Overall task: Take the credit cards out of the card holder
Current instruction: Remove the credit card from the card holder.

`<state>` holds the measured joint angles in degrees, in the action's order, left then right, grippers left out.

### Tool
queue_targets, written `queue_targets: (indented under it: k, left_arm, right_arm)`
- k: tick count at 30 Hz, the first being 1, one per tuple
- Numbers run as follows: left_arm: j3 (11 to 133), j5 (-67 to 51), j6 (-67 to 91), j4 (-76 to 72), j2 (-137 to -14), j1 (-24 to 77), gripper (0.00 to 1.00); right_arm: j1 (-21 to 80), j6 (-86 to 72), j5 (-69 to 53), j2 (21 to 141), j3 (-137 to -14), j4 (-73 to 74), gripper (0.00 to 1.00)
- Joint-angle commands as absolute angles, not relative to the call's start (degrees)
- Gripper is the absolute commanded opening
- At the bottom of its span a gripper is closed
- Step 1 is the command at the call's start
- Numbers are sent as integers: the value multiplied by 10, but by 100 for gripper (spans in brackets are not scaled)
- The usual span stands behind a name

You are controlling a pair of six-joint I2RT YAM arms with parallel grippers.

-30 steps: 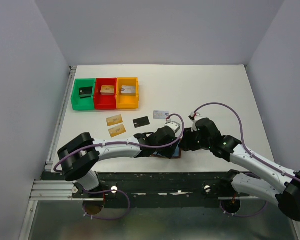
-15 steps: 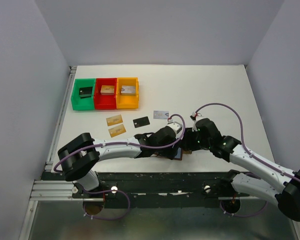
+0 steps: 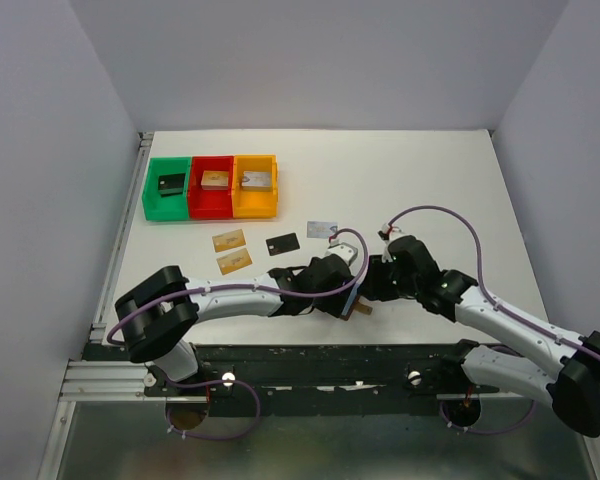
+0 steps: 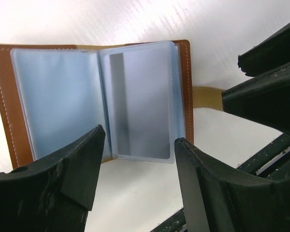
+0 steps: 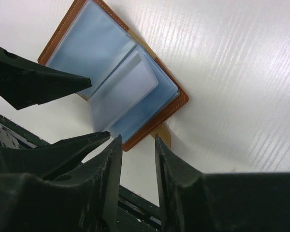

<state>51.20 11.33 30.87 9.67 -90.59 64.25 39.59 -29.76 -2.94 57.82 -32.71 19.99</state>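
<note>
The card holder (image 4: 94, 99) lies open on the white table, brown leather with pale blue sleeves. A whitish card with a grey stripe (image 4: 140, 104) sits in its right sleeve. My left gripper (image 4: 140, 152) is open, its fingertips either side of that sleeve's lower edge and touching nothing. My right gripper (image 5: 135, 145) is open with a narrow gap, its tips just short of the holder's corner (image 5: 135, 137) and snap tab (image 5: 162, 135). In the top view both grippers (image 3: 348, 295) (image 3: 372, 290) cover most of the holder (image 3: 360, 309). Loose credit cards lie behind: two tan-gold (image 3: 229, 240) (image 3: 234, 261) and one whitish (image 3: 322, 229).
A black card (image 3: 283, 244) lies among the loose cards. Green (image 3: 148, 195), red (image 3: 211, 161) and orange (image 3: 255, 160) bins stand at the back left, each with a card or cards inside. The table's front edge and black rail (image 3: 330, 350) are close below the holder.
My right gripper's jaws have narrowed. Both grippers have shifted slightly over the holder, and its brown tab now shows at the near side in the top view.
</note>
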Motion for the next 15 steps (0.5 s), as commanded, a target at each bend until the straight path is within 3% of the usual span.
queue_targets:
  k: [1,6,15]
  left_arm:
    - [500,155,321,104,-879,646,72]
    - [497,166,323,107,-871,646,72]
    - [497,196,333,112,-867,646,72]
  right_arm:
    - [391,-302,-52,599,-324,170,36]
    - [392,-303,-69,632,-330,156,23]
    - [391,-305,-88,664,-330,133,21]
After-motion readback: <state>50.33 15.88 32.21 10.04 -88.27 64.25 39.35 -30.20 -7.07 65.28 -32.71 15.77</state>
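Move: The card holder lies open on the table, with one clear sleeve partly raised off its right half. The sleeve's middle is about 5 cm left, 3 cm ahead and 5 cm below the right hand, and about 2 cm ahead and 2 cm right of the left hand, just below it. From the right hand, the holder's brown strap is about 1 cm ahead, 1 cm left and 6 cm below; the loose grey card is some 17 cm ahead and 11 cm left. The right hand sinks about 2 cm and slides some 1.5 cm left towards the right half of the card holder, tipping its fingers slightly steeper and closing them from under half open to a narrow gap, still clear of the sleeves. Meanwhile the left hand, fingers staying wide, eases about 1 cm each forward, left and up with a slight counter-clockwise turn, the tip of its right-hand finger staying against the free edge of the raised sleeve and turning it up leftwards. ##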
